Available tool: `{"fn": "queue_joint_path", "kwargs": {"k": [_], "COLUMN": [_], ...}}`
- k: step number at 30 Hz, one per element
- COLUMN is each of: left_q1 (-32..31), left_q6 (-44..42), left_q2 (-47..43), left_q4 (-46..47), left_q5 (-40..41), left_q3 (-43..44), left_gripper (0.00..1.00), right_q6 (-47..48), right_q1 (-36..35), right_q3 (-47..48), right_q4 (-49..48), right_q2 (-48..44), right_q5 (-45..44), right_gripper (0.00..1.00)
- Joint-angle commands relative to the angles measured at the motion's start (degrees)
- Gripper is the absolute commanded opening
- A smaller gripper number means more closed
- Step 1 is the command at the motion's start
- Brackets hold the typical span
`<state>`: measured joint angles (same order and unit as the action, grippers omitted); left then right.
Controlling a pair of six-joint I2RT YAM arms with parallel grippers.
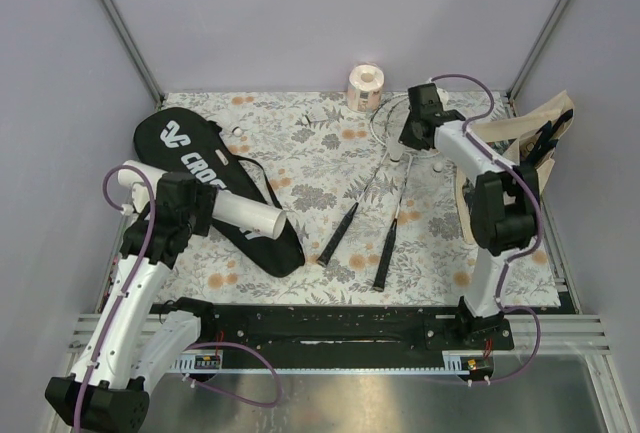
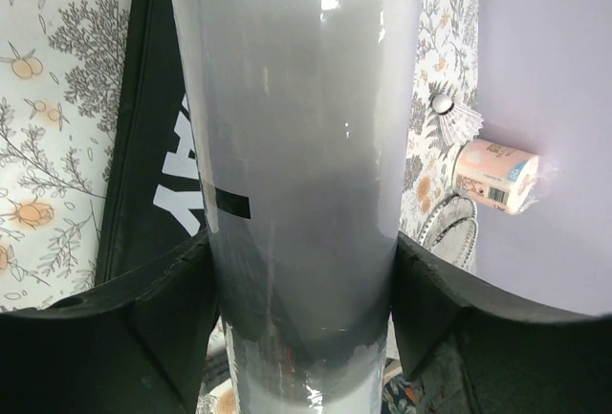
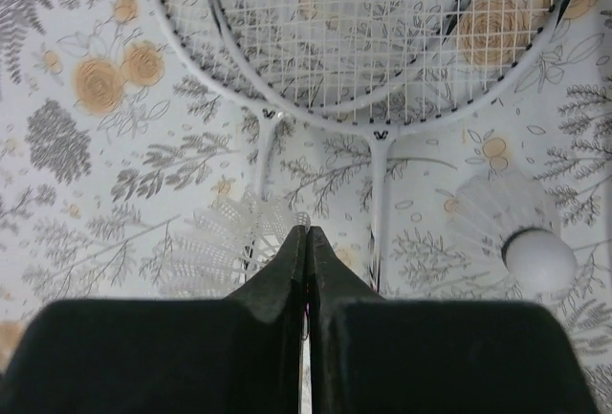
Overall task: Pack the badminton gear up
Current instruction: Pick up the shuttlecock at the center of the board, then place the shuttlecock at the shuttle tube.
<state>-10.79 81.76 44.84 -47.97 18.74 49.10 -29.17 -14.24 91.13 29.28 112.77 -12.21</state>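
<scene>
My left gripper (image 1: 190, 203) is shut on the white tube (image 1: 250, 216), which lies slantwise over the long black racket bag (image 1: 195, 153). In the left wrist view the tube (image 2: 296, 98) fills the space between both fingers (image 2: 163, 309), with the bag (image 2: 153, 146) under it. Two thin rackets (image 1: 365, 188) (image 1: 400, 203) lie side by side at mid-table, heads far. My right gripper (image 1: 415, 133) hovers at their heads (image 3: 382, 32). Its jaws (image 3: 306, 232) are pressed together, pinching the rim of a white shuttlecock (image 3: 225, 247).
A second shuttlecock (image 3: 521, 232) lies just right of the racket shafts, and another (image 1: 238, 133) lies by the bag's far end. A pinkish paper roll (image 1: 366, 86) stands at the back wall. A beige tote bag (image 1: 530, 138) sits at the right edge.
</scene>
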Motion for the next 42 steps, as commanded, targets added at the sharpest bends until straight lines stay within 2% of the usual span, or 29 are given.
{"fn": "queue_joint_path", "kwargs": {"k": [1,4,8,11,13,16,21,33,42], "left_q1": [0.33,0.68,1.29,1.91,2.08,2.09,2.17,2.17,2.09], "left_q6": [3.32,5.25,7.71,11.57,14.03,16.06,14.57,14.31,15.19], "left_q2": [0.77,2.00,3.76,5.08,5.96,7.27,10.44,13.43,12.82], "left_q4": [1.30,-0.11,0.41,1.73,4.01,8.40,8.15,11.31,11.93], "left_q5": [-4.49,-8.35,-15.21,-23.55,-28.91,-34.46,-37.29,-42.12,-42.30], "left_q3": [2.93,3.81,3.81,2.41,0.74,-1.02,0.20,-0.85,-1.46], "left_gripper": [0.67,0.67,0.67,0.67,0.66,0.66,0.66,0.65,0.65], "right_q6": [3.15,3.51,-3.86,-5.55,-2.23,2.53,0.35,0.95,8.95], "right_q1": [-0.26,-0.26,-0.70,-3.50,-7.88,-13.78,-18.28,-25.04,-30.58], "right_q3": [-7.61,-18.58,-39.75,-50.76,-53.85,-55.27,-58.96,-60.02,-59.14], "right_q4": [-6.75,-18.42,-49.50,-66.24,-72.76,-77.16,-94.03,-104.24,-103.46], "right_q2": [-12.64,-21.60,-33.55,-40.15,-43.59,-47.46,-48.96,-48.17,-46.33], "right_q5": [7.08,15.68,25.11,27.50,27.41,28.81,33.20,39.27,38.05], "right_gripper": [0.00,0.00,0.00,0.00,0.00,0.01,0.01,0.01,0.00]}}
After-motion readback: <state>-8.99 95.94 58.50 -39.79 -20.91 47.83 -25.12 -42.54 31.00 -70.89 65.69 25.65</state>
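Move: The right hand already pinches the shuttlecock just clear of the table. The mouth of the white tube, held in the left hand, lies about 29 cm back, 32 cm to the right hand's left and 8 cm higher. From the right hand, the racket heads are 13 cm ahead and 3 cm right, the spare shuttlecock level with it and 9 cm right, and the left racket's grip 22 cm back and 18 cm left, all about 6 cm lower. From the left hand, the mouth is 14 cm right and 4 cm back, near its height. The right hand, fingers still shut on the shuttlecock's skirt, carries it back about 30 cm while rising and sweeping left towards the tube mouth, its wrist turning from down-and-forward to point leftward, and slows beside the mouth. The left hand keeps its grip and brings the tube some 11 cm right to meet it, rolling about 35 degrees so the mouth end tips up, with a slight clockwise turn. ##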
